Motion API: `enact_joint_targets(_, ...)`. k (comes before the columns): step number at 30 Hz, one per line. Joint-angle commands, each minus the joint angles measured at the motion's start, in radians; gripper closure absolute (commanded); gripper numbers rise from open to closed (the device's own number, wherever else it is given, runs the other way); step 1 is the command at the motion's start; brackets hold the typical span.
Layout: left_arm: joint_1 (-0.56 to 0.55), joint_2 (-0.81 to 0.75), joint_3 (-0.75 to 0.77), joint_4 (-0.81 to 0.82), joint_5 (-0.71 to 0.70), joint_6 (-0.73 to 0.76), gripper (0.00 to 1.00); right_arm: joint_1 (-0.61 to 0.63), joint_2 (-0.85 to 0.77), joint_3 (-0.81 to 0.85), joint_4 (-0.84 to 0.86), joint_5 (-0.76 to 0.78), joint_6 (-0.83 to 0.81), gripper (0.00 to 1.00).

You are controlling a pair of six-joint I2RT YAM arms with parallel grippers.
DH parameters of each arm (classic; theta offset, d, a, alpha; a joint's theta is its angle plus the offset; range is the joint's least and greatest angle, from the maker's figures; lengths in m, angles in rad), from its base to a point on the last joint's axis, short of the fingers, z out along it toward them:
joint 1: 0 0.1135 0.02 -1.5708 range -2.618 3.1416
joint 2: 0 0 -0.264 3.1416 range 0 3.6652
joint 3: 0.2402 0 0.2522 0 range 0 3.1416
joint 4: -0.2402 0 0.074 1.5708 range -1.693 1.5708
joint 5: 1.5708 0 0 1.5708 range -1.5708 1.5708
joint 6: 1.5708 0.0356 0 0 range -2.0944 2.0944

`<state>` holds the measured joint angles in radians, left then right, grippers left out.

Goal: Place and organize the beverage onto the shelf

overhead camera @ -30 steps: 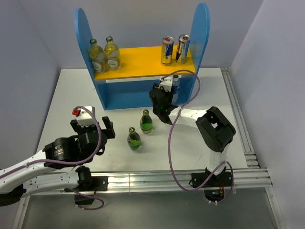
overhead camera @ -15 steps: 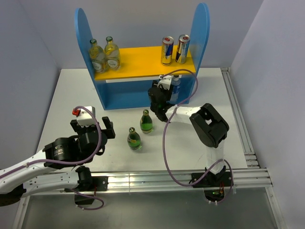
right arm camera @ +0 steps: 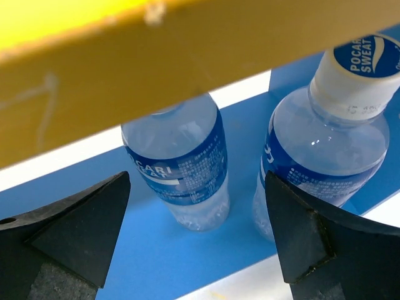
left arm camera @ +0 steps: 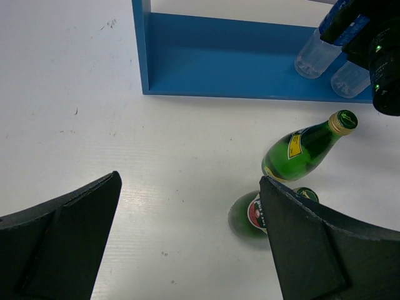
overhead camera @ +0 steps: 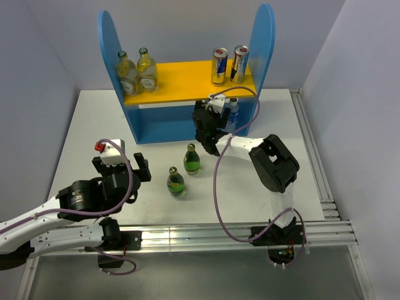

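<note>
The blue shelf [overhead camera: 181,128] has a yellow upper board [overhead camera: 184,81] holding two yellow bottles [overhead camera: 137,72] at its left and two cans [overhead camera: 228,64] at its right. Two clear Pocari Sweat bottles [right arm camera: 178,162] [right arm camera: 325,169] stand on its blue base [right arm camera: 94,262]. My right gripper [overhead camera: 208,125] is open and empty in front of them, under the board [right arm camera: 197,244]. Two green bottles [overhead camera: 192,159] [overhead camera: 176,181] stand on the table; they also show in the left wrist view [left arm camera: 306,147] [left arm camera: 247,215]. My left gripper [overhead camera: 122,169] is open and empty, left of them [left arm camera: 187,237].
White table [overhead camera: 94,125] with grey walls at left and right. A metal rail [overhead camera: 312,156] runs along the right edge and another along the near edge. The right arm's purple cable [overhead camera: 253,119] loops in front of the shelf's right panel.
My right gripper has moved away from the green bottles, back toward the shelf and slightly left, under the yellow board. The left arm and the bottles have not moved.
</note>
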<state>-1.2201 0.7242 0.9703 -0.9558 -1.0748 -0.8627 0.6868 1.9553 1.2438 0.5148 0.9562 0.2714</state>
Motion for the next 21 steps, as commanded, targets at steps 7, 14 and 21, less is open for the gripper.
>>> enact_joint_targets(7, -0.006, 0.001, 0.018, -0.003, -0.019, -0.019, 0.01, 0.016, -0.108, -0.035, -0.03, 0.026, 0.071, 0.05)
enact_joint_targets(14, -0.006, 0.0, 0.019, -0.008, -0.025, -0.022, 0.01, 0.074, -0.231, -0.139, -0.073, 0.046, 0.107, 0.04)
enact_joint_targets(21, -0.006, 0.024, 0.013, 0.02, -0.027, -0.01, 0.01, 0.166, -0.377, -0.25, -0.189, 0.096, 0.21, 0.04)
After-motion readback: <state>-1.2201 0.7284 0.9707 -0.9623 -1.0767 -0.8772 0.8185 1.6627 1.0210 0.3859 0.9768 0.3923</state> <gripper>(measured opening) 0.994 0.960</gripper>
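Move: The water bottle just set down on the lower shelf still stands between the right hand's open fingers, about 1 cm ahead and 1 cm left, nearly level in height. A second bottle stands some 7 cm to the hand's right, level with it fore and aft. The farther green bottle is about 16 cm back, 9 cm left and 9 cm lower. From the left hand the set-down water bottle lies about 30 cm ahead, 26 cm right and 11 cm lower. Straight back out of the lower shelf, slowly at first and then quickening, the right hand draws away from the standing water bottle by about 8 cm, rising a little (2 to 3 cm) near the end. The fingers, already spread either side of the bottle, stay wide open and slide clear of it, while the wrist yaws slightly counter-clockwise. ##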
